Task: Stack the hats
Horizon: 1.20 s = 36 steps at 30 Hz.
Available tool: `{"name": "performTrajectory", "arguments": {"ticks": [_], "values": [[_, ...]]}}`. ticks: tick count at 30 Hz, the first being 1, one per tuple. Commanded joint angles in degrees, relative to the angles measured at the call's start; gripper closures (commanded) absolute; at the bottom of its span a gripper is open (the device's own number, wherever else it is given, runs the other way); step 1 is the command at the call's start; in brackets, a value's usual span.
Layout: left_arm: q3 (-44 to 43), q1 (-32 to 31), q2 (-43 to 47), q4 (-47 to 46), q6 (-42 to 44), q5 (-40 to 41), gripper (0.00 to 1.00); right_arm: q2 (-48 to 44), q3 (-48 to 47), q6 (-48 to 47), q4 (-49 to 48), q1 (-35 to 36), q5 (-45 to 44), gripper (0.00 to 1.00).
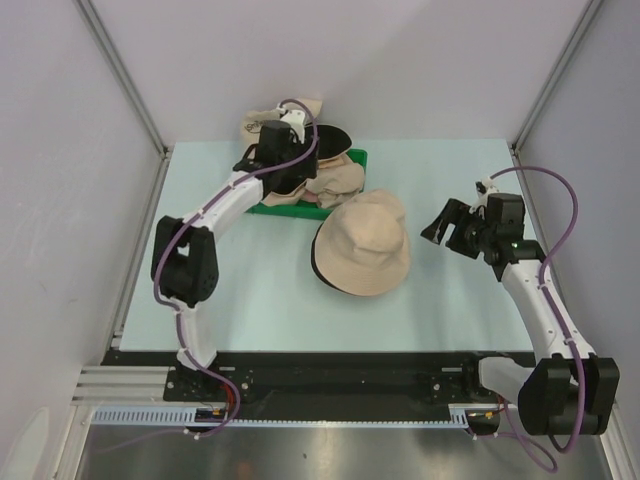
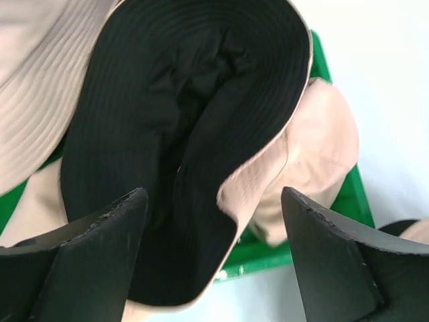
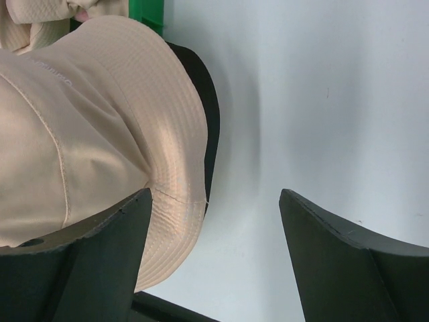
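Note:
One beige hat (image 1: pixel 362 243) lies crown-up on the table, black lining showing at its brim edge (image 3: pixel 209 100). More hats (image 1: pixel 335 178) are piled on the green tray (image 1: pixel 268 208); one (image 2: pixel 181 127) lies with its black inner side up, next to a beige crown (image 2: pixel 322 147). My left gripper (image 1: pixel 260 156) hovers open over this pile, the black-lined brim between its fingertips (image 2: pixel 94 261) without touching. My right gripper (image 1: pixel 447 228) stands open just right of the lone hat (image 3: pixel 80 127), whose brim lies beside the left finger (image 3: pixel 87 261), with bare table between the jaws.
The tray's green rim (image 2: pixel 268 253) sits under the pile at the back of the pale table (image 1: pixel 250 290). Another beige hat (image 1: pixel 262 120) spills past the table's far edge. Grey walls enclose the back and both sides.

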State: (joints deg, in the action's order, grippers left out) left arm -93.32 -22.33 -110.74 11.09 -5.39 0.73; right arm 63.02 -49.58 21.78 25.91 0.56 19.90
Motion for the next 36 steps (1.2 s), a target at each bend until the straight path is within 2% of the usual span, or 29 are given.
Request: {"name": "performTrajectory", "arguments": {"ticks": [1, 8, 9, 11, 12, 16, 21, 25, 29, 33, 36], "values": [[-8.3, -0.2, -5.3, 2.0, 0.6, -3.5, 0.22, 1.0, -3.1, 0.5, -0.4, -0.1, -0.9, 0.18], [-9.7, -0.2, -8.7, 6.2, 0.4, -4.6, 0.42, 1.7, -2.8, 0.5, -0.9, -0.1, -1.4, 0.18], [-9.4, -0.2, -8.7, 6.4, 0.5, -4.9, 0.53, 1.6, -2.7, 0.5, -1.1, -0.1, -1.3, 0.18], [-9.6, -0.3, -7.6, 6.7, 0.3, -5.4, 0.88, 1.4, -2.3, 0.9, -2.3, -0.1, -1.2, 0.18], [-9.3, -0.2, -6.6, 6.4, -0.4, -4.9, 1.0, 1.4, -2.2, 1.1, -2.6, -0.1, -0.9, 0.18], [-11.8, -0.2, 0.4, 3.5, -1.9, -2.8, 1.0, 1.3, -2.5, 2.1, -4.5, -0.1, -0.1, 0.18], [-24.2, -0.2, 6.5, 8.1, -1.8, -4.1, 1.0, 0.6, -5.4, 1.6, -4.5, -0.1, 0.3, 0.18], [-25.2, -0.2, 11.9, 9.4, -3.7, -7.7, 0.99, 0.1, -8.2, 1.0, -3.8, -0.1, 1.0, 0.18], [-21.7, -0.3, 18.1, 7.1, -10.7, -14.0, 1.0, -1.0, -10.1, 2.0, -5.3, 0.2, 3.5, 0.18], [-12.2, -1.7, 25.0, -4.6, -18.5, -17.6, 1.0, -3.3, -11.0, 4.8, -11.4, 1.3, 8.5, 0.18], [-11.0, -3.9, 26.5, -7.3, -24.0, -20.2, 1.0, -5.5, -11.7, 6.0, -13.1, 2.3, 8.8, 0.18]]}}
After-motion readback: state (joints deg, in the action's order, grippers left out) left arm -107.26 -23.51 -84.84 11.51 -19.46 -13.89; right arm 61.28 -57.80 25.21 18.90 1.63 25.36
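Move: The black-lined hat to be pinched lies spread in the green box just under the left hand, its middle about 4 cm ahead, 2 cm left and 6 cm below. The box's middle is roughly 1 cm back, 2 cm left and 10 cm below; a crumpled beige hat lies 6 cm right, 1 cm ahead, and the logo hat 10 cm ahead, 7 cm left. From the right hand the black-lined hat is about 24 cm ahead, 28 cm left and 5 cm lower. After easing a little forward and right, the left hand dips about 5 cm onto the black-lined hat in the green box and shuts its fingers from wide open, pinching the folded brim edge, then sweeps up nearly 40 cm, coming back some 15 cm as it climbs while the fingers tip up about 30 degrees and the wrist rolls with its left side going down. Beside the hat stack the right hand first stays almost still, still open and empty, then rises about 10 cm, drifting slightly forward and left, its fingertips tipping up. ##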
